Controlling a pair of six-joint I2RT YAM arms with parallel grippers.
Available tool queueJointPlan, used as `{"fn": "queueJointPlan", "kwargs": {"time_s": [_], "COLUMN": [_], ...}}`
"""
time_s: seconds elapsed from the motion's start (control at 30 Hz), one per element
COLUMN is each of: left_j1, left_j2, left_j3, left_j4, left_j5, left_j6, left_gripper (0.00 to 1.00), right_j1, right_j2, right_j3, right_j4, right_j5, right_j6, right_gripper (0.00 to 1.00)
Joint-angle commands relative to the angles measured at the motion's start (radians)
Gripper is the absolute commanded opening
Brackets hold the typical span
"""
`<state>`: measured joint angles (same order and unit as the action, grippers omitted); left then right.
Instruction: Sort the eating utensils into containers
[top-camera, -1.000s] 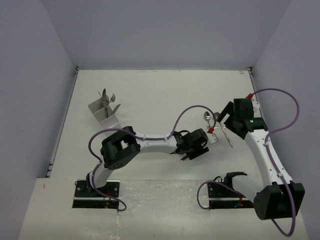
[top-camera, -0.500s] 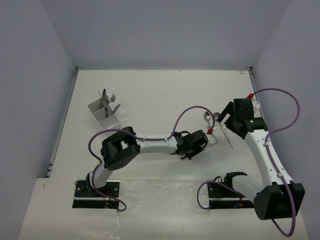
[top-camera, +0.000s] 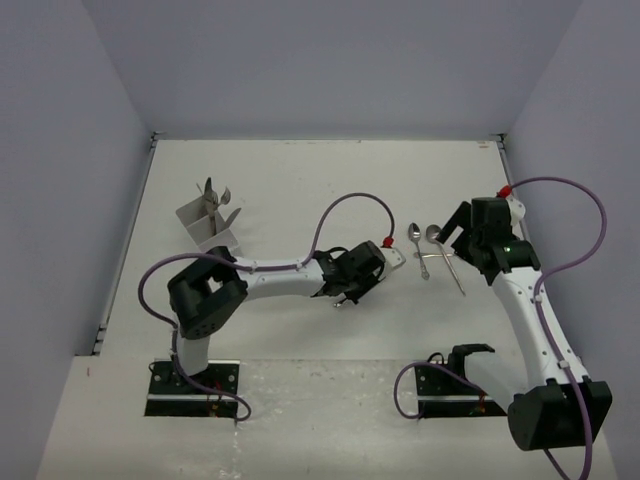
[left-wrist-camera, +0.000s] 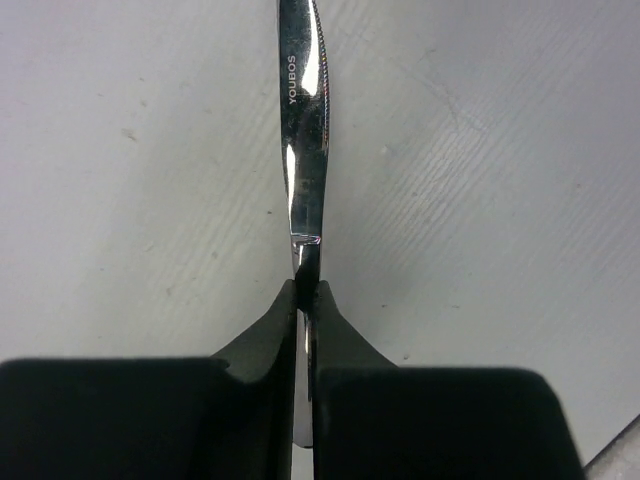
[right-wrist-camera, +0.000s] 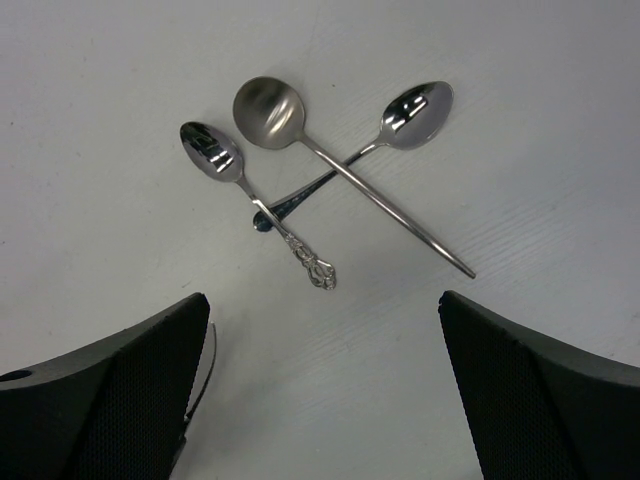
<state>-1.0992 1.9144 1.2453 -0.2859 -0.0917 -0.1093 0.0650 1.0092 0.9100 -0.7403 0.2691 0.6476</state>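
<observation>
My left gripper (left-wrist-camera: 303, 292) is shut on the handle of a silver table knife (left-wrist-camera: 304, 150), whose blade points away over the table. In the top view it (top-camera: 343, 293) is near the table's middle, between the spoons and the grey three-compartment holder (top-camera: 222, 240). The holder stands at the left with several utensils (top-camera: 212, 194) upright in it. Three spoons lie crossed on the table: a round-bowled one (right-wrist-camera: 268, 103), an ornate-handled one (right-wrist-camera: 212, 150) and a third (right-wrist-camera: 418, 105). My right gripper (right-wrist-camera: 322, 300) is open and empty above them, also in the top view (top-camera: 452, 228).
The spoon pile (top-camera: 432, 245) lies right of centre. The table is boxed in by pale walls at the back and both sides. A purple cable (top-camera: 345, 205) arcs above the left arm.
My left gripper has moved left with the knife, away from the spoons and toward the holder. The right arm has barely shifted.
</observation>
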Motion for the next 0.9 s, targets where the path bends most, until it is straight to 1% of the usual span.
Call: {"fn": "queueJointPlan", "kwargs": {"time_s": [0.0,0.03,0.1,0.2,0.27,0.3,0.33,0.37,0.4,0.43,0.47,0.5,0.53,0.57,0.6,0.63,0.67,0.7,0.73,0.77,0.8,0.83,0.87], "left_j1": [0.019,0.030,0.071,0.142,0.176,0.188,0.203,0.235,0.258,0.277,0.330,0.361,0.392,0.457,0.487,0.543,0.568,0.626,0.627,0.695,0.737,0.778,0.868], "left_j2": [-0.150,-0.167,-0.227,-0.310,-0.385,-0.414,-0.483,-0.523,-0.561,-0.645,-0.693,-0.736,-0.821,-0.860,-0.894,-0.952,-0.978,-1.015,-1.029,-1.038,-1.048,-1.046,-1.040], "left_j3": [-0.013,-0.029,-0.081,-0.131,-0.167,-0.214,-0.242,-0.271,-0.340,-0.380,-0.423,-0.513,-0.555,-0.588,-0.627,-0.644,-0.680,-0.707,-0.736,-0.782,-0.802,-0.820,-0.846], "left_j4": [0.117,0.123,0.163,0.177,0.203,0.221,0.247,0.336,0.378,0.427,0.545,0.597,0.646,0.713,0.717,0.734,0.740,0.792,0.792,0.847,0.869,0.896,0.942], "left_j5": [-0.068,-0.113,-0.153,-0.143,-0.248,-0.351,-0.377,-0.405,-0.427,-0.415,-0.396,-0.340,-0.294,-0.260,-0.188,-0.149,-0.097,-0.076,-0.059,-0.045,0.008,0.032,0.100], "left_j6": [0.034,0.031,0.034,0.033,0.051,0.057,0.092,0.108,0.155,0.239,0.281,0.315,0.368,0.385,0.399,0.427,0.448,0.480,0.488,0.491,0.479,0.461,0.436], "left_gripper": [0.00,0.00,0.00,0.00,0.00,0.00,0.00,0.00,0.00,0.00,0.00,0.00,0.00,0.00,0.00,0.00,0.00,0.00,0.00,0.00,0.00,0.00,0.00], "right_j1": [-0.004,-0.004,-0.002,-0.004,-0.004,-0.002,-0.002,-0.002,-0.002,-0.004,-0.004,-0.002,-0.004,-0.004,-0.004,-0.004,-0.004,-0.004,-0.002,-0.002,-0.004,-0.004,-0.004], "right_j2": [-0.027,-0.030,-0.040,-0.043,-0.041,-0.038,-0.037,-0.035,-0.032,-0.023,-0.017,-0.011,0.000,0.005,0.008,0.014,0.015,0.020,0.022,0.023,0.025,0.026,0.032], "right_j3": [-0.005,-0.005,-0.010,-0.013,-0.011,-0.011,-0.013,-0.014,-0.016,-0.016,-0.011,-0.008,-0.002,0.000,0.003,0.006,0.006,0.009,0.010,0.012,0.013,0.018,0.021], "right_j4": [0.032,0.033,0.035,0.045,0.050,0.053,0.061,0.067,0.070,0.074,0.073,0.073,0.070,0.070,0.068,0.064,0.064,0.061,0.061,0.061,0.059,0.059,0.058], "right_j5": [0.010,0.018,0.021,0.018,0.013,0.013,0.013,0.009,0.007,0.007,0.007,0.004,0.004,0.001,0.002,0.007,0.013,0.018,0.022,0.024,0.030,0.030,0.024], "right_j6": [-0.014,-0.014,-0.014,-0.019,-0.022,-0.022,-0.022,-0.026,-0.028,-0.029,-0.031,-0.032,-0.034,-0.035,-0.037,-0.039,-0.039,-0.040,-0.040,-0.042,-0.043,-0.043,-0.048], "right_gripper": [0.99,0.99,0.99,0.99,0.99,0.99,0.99,0.99,0.99,0.99,0.99,0.99,0.99,0.99,0.99,0.99,0.99,0.99,0.99,0.99,0.99,0.99,0.99]}}
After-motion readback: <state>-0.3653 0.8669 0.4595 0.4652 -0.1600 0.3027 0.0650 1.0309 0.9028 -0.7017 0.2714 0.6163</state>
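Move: The left hand already holds the knife by its handle, low over the table. The cutlery caddy it is taken to stands about 16 cm farther out and 40 cm to the left, its middle some 3 cm higher; the sorted cutlery in it sticks up about 17 cm ahead, 38 cm left and 11 cm above. From the idle right hand the caddy is some 9 cm ahead, 62 cm left and 10 cm lower. Keeping its pinch on the knife handle, the left hand first climbs and goes forward, then sweeps left towards the cutlery caddy while still rising, in all about 31 cm left, 22 cm up and 12 cm forward, with the rise levelling off at the end. On the way the wrist tips its downward-pointing fingers up towards forward by nearly 60 degrees and swings counter-clockwise, bringing the knife blade-up with its handle end low. ##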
